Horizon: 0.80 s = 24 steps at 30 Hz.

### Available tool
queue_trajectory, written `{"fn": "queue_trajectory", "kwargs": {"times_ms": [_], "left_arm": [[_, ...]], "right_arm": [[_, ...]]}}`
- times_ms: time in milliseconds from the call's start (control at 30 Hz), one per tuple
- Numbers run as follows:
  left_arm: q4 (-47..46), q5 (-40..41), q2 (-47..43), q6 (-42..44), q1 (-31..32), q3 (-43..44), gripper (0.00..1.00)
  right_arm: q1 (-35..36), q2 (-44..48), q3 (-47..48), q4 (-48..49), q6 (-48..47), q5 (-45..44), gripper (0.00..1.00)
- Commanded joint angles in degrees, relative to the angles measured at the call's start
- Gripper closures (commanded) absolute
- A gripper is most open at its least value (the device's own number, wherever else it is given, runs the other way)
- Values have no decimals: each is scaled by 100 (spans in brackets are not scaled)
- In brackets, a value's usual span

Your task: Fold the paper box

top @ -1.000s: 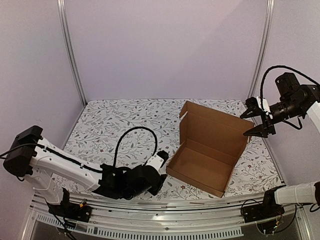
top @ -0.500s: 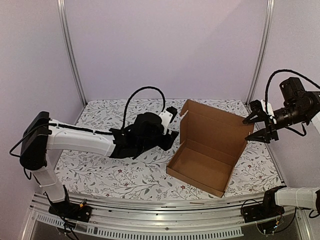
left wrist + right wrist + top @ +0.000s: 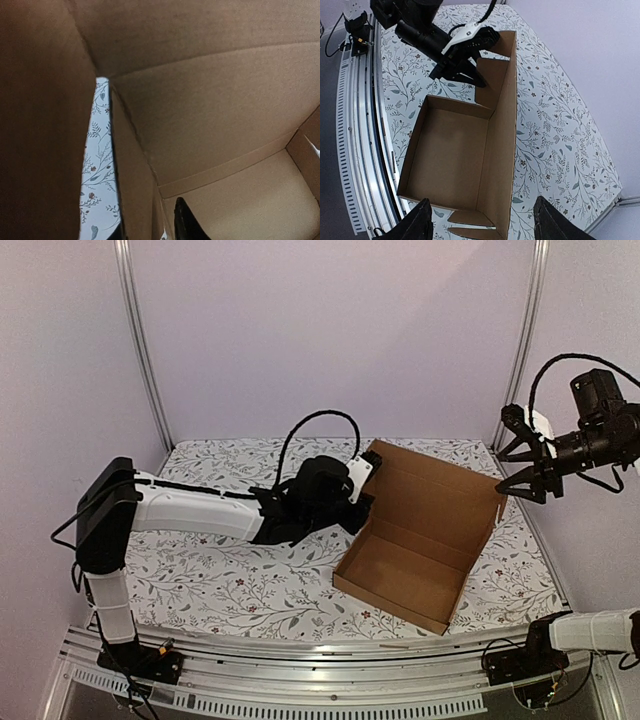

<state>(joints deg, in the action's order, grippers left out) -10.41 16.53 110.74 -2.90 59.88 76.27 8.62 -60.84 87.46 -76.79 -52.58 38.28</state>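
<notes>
The paper box point(image 3: 410, 560) is a shallow brown cardboard tray with its lid standing upright at the back. From the left, my left gripper point(image 3: 362, 502) reaches the box's left side wall. In the left wrist view the box point(image 3: 225, 125) fills the frame. The left gripper point(image 3: 150, 230) straddles that wall, one fingertip point(image 3: 184, 222) inside the box and the other outside, with a sliver of cloth showing beside the wall. My right gripper point(image 3: 522, 462) hangs open in the air beyond the lid's right end. From above, the right gripper point(image 3: 482, 230) looks down into the box point(image 3: 450, 150) and sees the left gripper point(image 3: 470, 75).
A floral cloth point(image 3: 220, 570) covers the table. An aluminium rail point(image 3: 300, 660) runs along the near edge. Metal frame posts point(image 3: 140, 340) stand at the back corners against purple walls. A black cable point(image 3: 310, 425) arcs above the left arm.
The left arm has swung from the near edge up and right to the box's left wall, and its jaws have narrowed around it. The right gripper has risen and drifted right.
</notes>
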Motion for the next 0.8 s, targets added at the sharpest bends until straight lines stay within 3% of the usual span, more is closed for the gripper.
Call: {"fn": "queue_trajectory", "kwargs": {"times_ms": [0,167,567,767], "left_arm": [[-63,311,173,-40,-88,79,82],[-688,710,189,143,-239,-171,100],[-1577,198,150,719,-1049,-501,100],[-1792,-53,178,485,-1123,-659,100]], "right_arm": [[17,-248,-152,-39,650,-546,32],[17,-194,-207,157,881,-241,32],[-150,-347,-107,292,853,-364,32],[-615,-606,-301,410,-26,137,30]]}}
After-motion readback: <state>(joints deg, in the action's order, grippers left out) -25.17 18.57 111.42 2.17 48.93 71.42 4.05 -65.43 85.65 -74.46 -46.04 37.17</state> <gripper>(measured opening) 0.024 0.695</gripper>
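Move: The left hand's closing fingers straddle the side flap on the upright lid's left edge, its middle about 2 cm ahead and 2 cm right of them. The lid's middle is level ahead, some 13 cm right and 2 cm up; the tray's middle lies about 8 cm back, 8 cm right and 9 cm below. From the idle right hand the flap is about 4 cm ahead, 28 cm left and 15 cm down. The left fingers pinch the side flap shut between them and drag the box forward and left about 11 cm. ##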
